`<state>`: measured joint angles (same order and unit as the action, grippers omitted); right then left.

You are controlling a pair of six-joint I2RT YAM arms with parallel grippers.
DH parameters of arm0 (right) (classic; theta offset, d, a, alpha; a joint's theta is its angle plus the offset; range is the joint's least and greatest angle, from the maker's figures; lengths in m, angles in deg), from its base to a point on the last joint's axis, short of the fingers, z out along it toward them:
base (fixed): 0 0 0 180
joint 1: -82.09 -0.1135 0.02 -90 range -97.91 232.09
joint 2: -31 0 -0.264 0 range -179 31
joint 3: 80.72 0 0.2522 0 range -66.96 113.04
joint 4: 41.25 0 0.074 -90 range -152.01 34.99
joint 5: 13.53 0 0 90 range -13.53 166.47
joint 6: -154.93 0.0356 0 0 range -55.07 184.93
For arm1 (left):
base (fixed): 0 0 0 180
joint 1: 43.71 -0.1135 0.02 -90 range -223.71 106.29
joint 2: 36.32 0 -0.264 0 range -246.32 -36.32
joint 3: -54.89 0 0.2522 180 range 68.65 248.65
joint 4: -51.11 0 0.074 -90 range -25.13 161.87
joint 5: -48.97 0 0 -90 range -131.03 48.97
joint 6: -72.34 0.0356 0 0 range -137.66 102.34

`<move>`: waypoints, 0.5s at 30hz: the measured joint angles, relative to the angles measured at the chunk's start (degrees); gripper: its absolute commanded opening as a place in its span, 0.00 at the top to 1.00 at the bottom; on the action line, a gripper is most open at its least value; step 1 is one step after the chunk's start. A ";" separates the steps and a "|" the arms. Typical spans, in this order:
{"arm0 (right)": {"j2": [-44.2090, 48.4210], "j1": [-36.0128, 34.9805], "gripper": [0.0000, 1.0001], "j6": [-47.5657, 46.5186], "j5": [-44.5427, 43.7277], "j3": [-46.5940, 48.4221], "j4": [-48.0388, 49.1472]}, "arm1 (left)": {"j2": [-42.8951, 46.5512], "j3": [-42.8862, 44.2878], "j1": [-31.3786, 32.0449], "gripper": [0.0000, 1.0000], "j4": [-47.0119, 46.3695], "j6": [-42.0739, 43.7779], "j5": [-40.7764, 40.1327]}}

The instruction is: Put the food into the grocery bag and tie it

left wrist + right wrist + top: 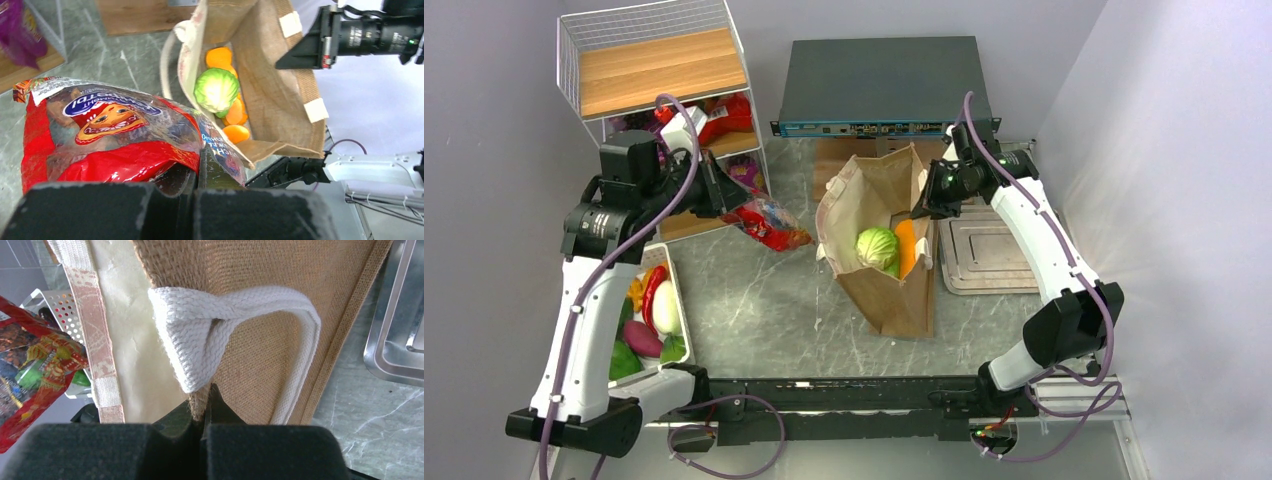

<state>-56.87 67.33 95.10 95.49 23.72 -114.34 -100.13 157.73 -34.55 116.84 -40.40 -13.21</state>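
Observation:
The tan grocery bag lies in the middle of the table with its mouth held open. Inside sit a pale-green cabbage and an orange carrot-like piece. My right gripper is shut on the bag's right rim, pinching the burlap edge just under a cream handle. My left gripper is shut on a glossy red snack packet, held above the table left of the bag. In the left wrist view the packet hangs before the bag mouth, cabbage beyond.
A white wire shelf with a wooden top stands at the back left, more red and purple packets on its lower level. A dark flat box is behind the bag. A metal tray lies right of it. A white basket of vegetables sits front left.

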 measured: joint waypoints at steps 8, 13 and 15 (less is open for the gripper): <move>-0.11 -2.01 1.00 0.00 -1.05 1.07 -0.79 | -2.21 7.54 3.52 1.00 0.33 0.09 3.91; -0.17 -3.26 1.00 0.00 -1.25 1.31 -0.96 | -5.16 14.99 4.96 1.00 1.36 -0.37 5.01; -0.20 -3.67 1.00 0.00 -1.44 1.31 -1.01 | -6.03 17.05 5.75 1.00 1.31 -0.52 5.40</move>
<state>-57.07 63.66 95.10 94.05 25.03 -115.35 -106.16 174.78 -28.80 118.15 -40.93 -7.82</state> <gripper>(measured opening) 0.009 0.012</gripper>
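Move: The left hand holds the red snack pack high; the mouth of the grocery bag lies about 21 cm to its right, 5 cm ahead and some 14 cm below. The cabbage sits inside the bag, roughly 22 cm right, 4 cm ahead and 28 cm down. The right gripper, pinching the bag's right rim, is about 30 cm right, 6 cm ahead and 14 cm lower; from it the mouth's middle is 8 cm left, level with it. Still pinching the red snack pack, the left hand lifts it about 8 cm while carrying it some 4 cm right, across towards the bag's side, and easing back slightly; the wrist swings about 10 degrees clockwise and tips the fingers up a little. The right hand keeps its pinch on the bag's rim and draws it about 2 cm left. ##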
